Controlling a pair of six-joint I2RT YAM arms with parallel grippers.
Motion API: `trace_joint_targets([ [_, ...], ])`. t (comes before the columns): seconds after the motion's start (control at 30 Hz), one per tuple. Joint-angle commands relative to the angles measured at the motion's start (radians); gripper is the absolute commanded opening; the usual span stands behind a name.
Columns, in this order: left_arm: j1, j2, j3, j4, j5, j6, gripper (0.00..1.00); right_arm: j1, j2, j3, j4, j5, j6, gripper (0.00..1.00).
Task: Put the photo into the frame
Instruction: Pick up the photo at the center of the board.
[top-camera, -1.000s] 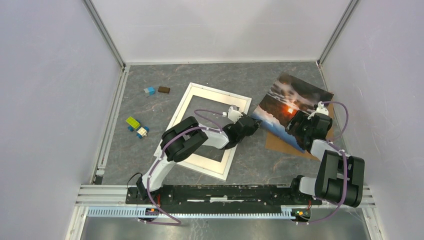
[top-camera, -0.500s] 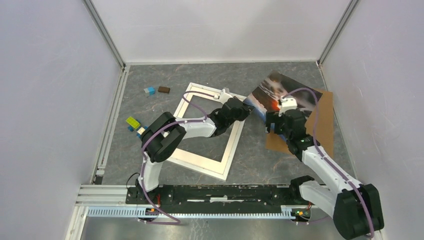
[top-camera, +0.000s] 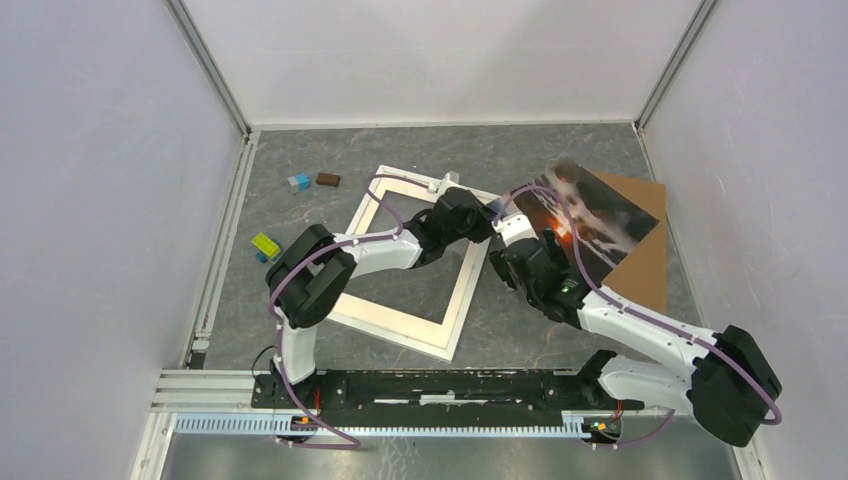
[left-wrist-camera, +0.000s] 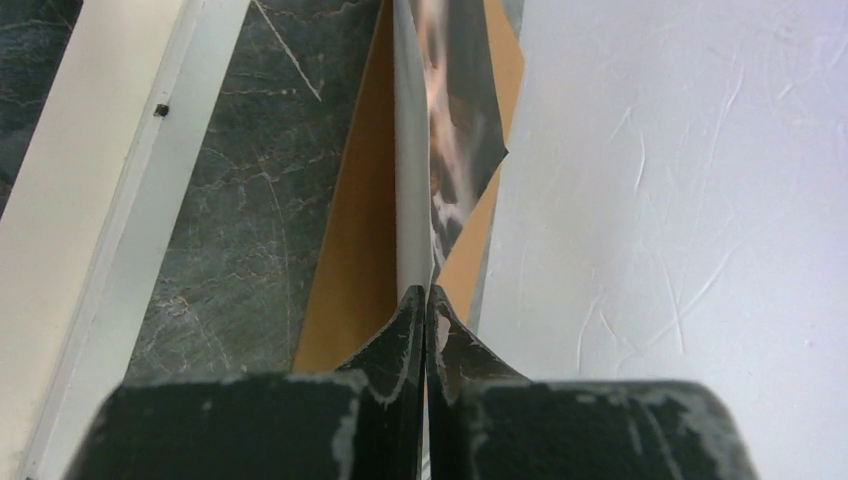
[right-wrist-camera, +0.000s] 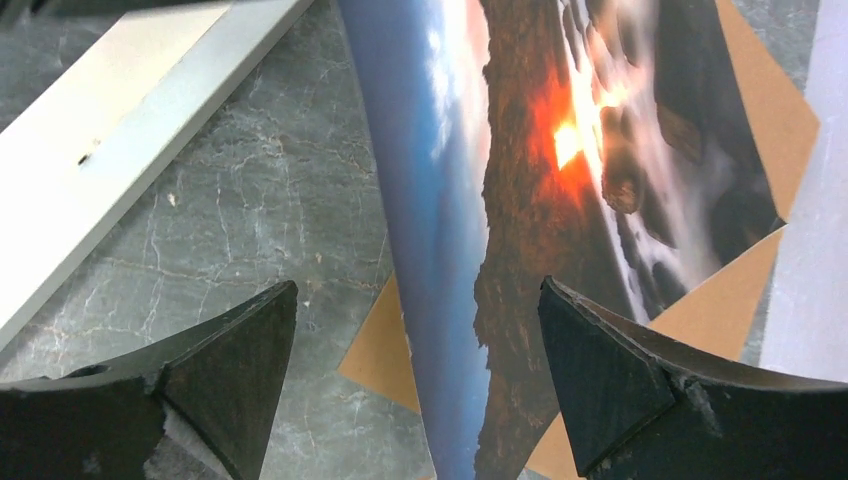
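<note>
The photo (top-camera: 592, 208), a dark landscape with an orange glow, is lifted at its left edge and slopes over the brown backing board (top-camera: 645, 262). My left gripper (top-camera: 488, 213) is shut on that left edge. In the left wrist view the print (left-wrist-camera: 445, 150) runs edge-on out of the closed gripper (left-wrist-camera: 428, 292). The white frame (top-camera: 468, 292) lies flat to the left, partly under my left arm. My right gripper (top-camera: 522, 245) stands open just in front of the photo (right-wrist-camera: 560, 150), which shows in the gap between its fingertips (right-wrist-camera: 270, 330) but is not pinched.
A blue block (top-camera: 298, 181) and a brown block (top-camera: 328, 180) lie at the back left, and a green-yellow brick (top-camera: 265, 244) sits nearer the left rail. White walls close in both sides and the back. The frame's edge (right-wrist-camera: 130, 110) runs close to my right gripper.
My right arm has swung left, from the photo's right side to its near left part. My left gripper has raised the photo's left edge toward the frame, uncovering more of the backing board.
</note>
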Motion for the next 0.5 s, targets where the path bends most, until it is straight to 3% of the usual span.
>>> trace_joint_targets([
  [0.0,0.058,-0.081,-0.004,0.008,0.097,0.051,0.02,0.039,-0.048,0.068,-0.064,0.094,0.042,0.96],
  [0.13,0.126,-0.139,0.02,-0.069,0.18,0.131,0.02,0.04,-0.16,0.079,-0.061,0.03,0.024,0.98],
  [0.23,0.197,-0.184,0.019,-0.101,0.275,0.18,0.02,0.04,-0.209,0.081,-0.017,-0.073,-0.099,0.98],
  [0.37,0.293,-0.234,0.011,-0.17,0.391,0.228,0.02,0.049,-0.246,0.066,0.084,-0.336,-0.237,0.97],
  [0.47,0.374,-0.278,-0.024,-0.19,0.472,0.241,0.02,0.09,-0.269,0.004,0.184,-0.388,-0.339,0.98],
])
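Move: The left hand, pinching the photo's far left edge, has the middle of the frame about 19 cm to its left, 11 cm back and 10 cm below; the cardboard's middle is roughly 25 cm right, 6 cm back. From the open right hand, the photo's middle is some 12 cm right, 7 cm ahead and 5 cm lower; the cardboard lies about 18 cm right, 3 cm ahead, and the frame 26 cm left, 3 cm back. Keeping its pinch on the photo, the left hand sweeps about 10 cm left while rising 7 cm and reaching 5 cm forward, from beside the frame's far right corner to above its far rail. The right hand, fingers still wide open around the photo's near left part, rises some 7.5 cm, then swings left 4 cm, turning counter-clockwise. ##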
